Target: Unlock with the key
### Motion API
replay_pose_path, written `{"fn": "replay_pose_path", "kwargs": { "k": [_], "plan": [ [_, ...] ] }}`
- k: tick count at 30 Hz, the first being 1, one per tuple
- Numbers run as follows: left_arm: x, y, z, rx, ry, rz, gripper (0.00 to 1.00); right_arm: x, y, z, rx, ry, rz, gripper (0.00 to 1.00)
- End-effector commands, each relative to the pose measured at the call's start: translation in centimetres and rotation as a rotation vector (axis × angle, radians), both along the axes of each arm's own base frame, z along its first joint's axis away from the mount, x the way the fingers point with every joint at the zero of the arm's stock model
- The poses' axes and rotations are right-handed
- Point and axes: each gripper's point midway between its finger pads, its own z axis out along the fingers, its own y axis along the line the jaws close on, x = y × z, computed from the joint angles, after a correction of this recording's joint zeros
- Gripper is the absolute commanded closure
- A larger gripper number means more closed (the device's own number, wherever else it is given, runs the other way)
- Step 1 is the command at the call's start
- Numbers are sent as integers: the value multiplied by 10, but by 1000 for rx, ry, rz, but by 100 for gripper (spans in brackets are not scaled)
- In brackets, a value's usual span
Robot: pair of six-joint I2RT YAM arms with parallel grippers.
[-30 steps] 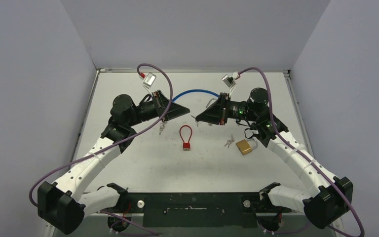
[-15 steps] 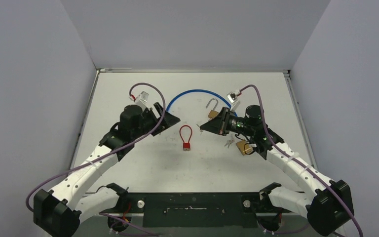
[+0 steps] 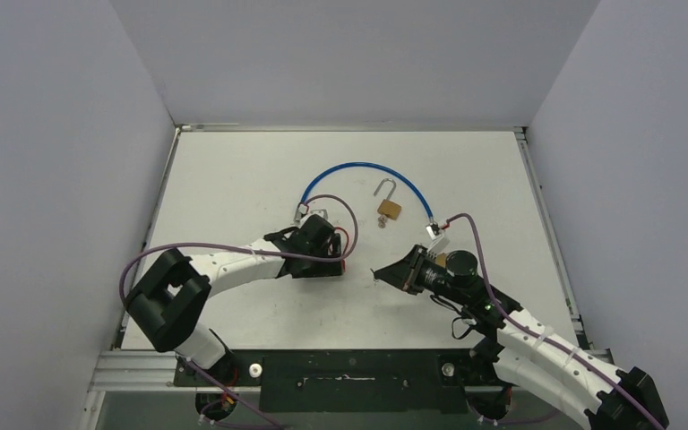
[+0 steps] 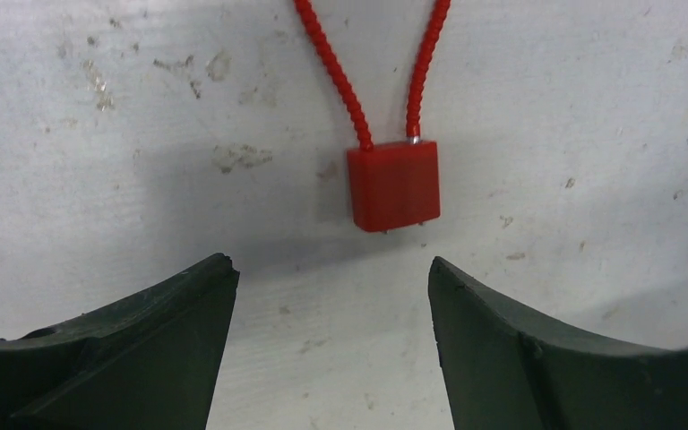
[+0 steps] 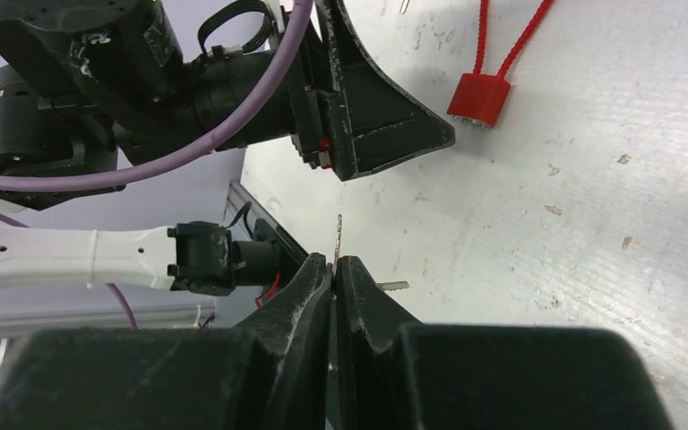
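Note:
My right gripper (image 5: pixel 334 262) is shut on a thin metal key (image 5: pixel 338 235), whose blade sticks up past the fingertips. A second key (image 5: pixel 396 287) pokes out sideways beside them. In the top view it (image 3: pixel 378 273) hovers right of centre. My left gripper (image 4: pixel 331 264) is open just short of the red cable lock (image 4: pixel 394 185), with only bare table between its fingers. The right wrist view shows that lock (image 5: pixel 477 97) beside the left gripper's dark fingers (image 5: pixel 394 125). A brass padlock (image 3: pixel 389 209) lies at the back with its shackle swung open.
A blue cable (image 3: pixel 363 167) arcs across the back of the table around the brass padlock. Purple wrist cables (image 3: pixel 336 199) loop over the middle. Grey walls close in the table (image 3: pixel 233 170) on three sides.
Both arms have come down closer to the table. The left gripper opened and came down in front of the red lock. The brass padlock stays lying at the back.

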Motion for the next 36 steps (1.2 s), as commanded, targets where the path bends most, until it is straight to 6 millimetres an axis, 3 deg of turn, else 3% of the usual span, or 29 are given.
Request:
{"fn": "replay_pose_path", "kwargs": {
  "k": [1,4,9,16,21,26,29,32,36],
  "plan": [
    [34,-29,22,-33,-106,-42,24,10,-5,9,9,-47,-64,100],
    [41,-44,20,-49,-105,-61,23,9,-7,2,-36,-45,-48,100],
    [50,-50,3,6,-58,-44,25,12,-7,-4,-54,-46,-48,100],
    [40,-34,-21,216,39,30,38,18,-11,-12,-78,-29,-57,100],
    [33,-34,-27,244,71,43,58,20,-16,-19,-71,-11,-63,100],
    [27,-28,-27,286,93,59,52,22,-19,-21,-67,-11,-63,100],
    [24,-29,-28,281,111,61,53,23,-20,-22,-66,-9,-60,100],
    [22,-30,-29,278,123,73,61,23,-21,-21,-69,-15,-54,100],
    [26,-39,-24,249,126,80,85,23,-22,-22,-83,-33,-36,100]
  ]
}}
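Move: The red padlock's body lies about 3 cm ahead of the open left fingers, 4 cm to their right and 2 cm below, with its loop pointing forward. The open brass padlock lies some 13 cm beyond the red one and 12 cm to its right. The key in the right gripper hangs about 7 cm back from the left hand, 12 cm to its right and 12 cm up. From the right hand, the red padlock is roughly 10 cm ahead, 8 cm left and 14 cm below. Bring the left gripper forward and right about 5 cm each way, over the red padlock, then ease it back a couple of centimetres while sinking some 2 cm, turning the fingers about 15 degrees out of their rightward slant. Close them on both sides of the body. Keep the key pinched in the right gripper, lowering it about 3 cm and drifting forward and right. ##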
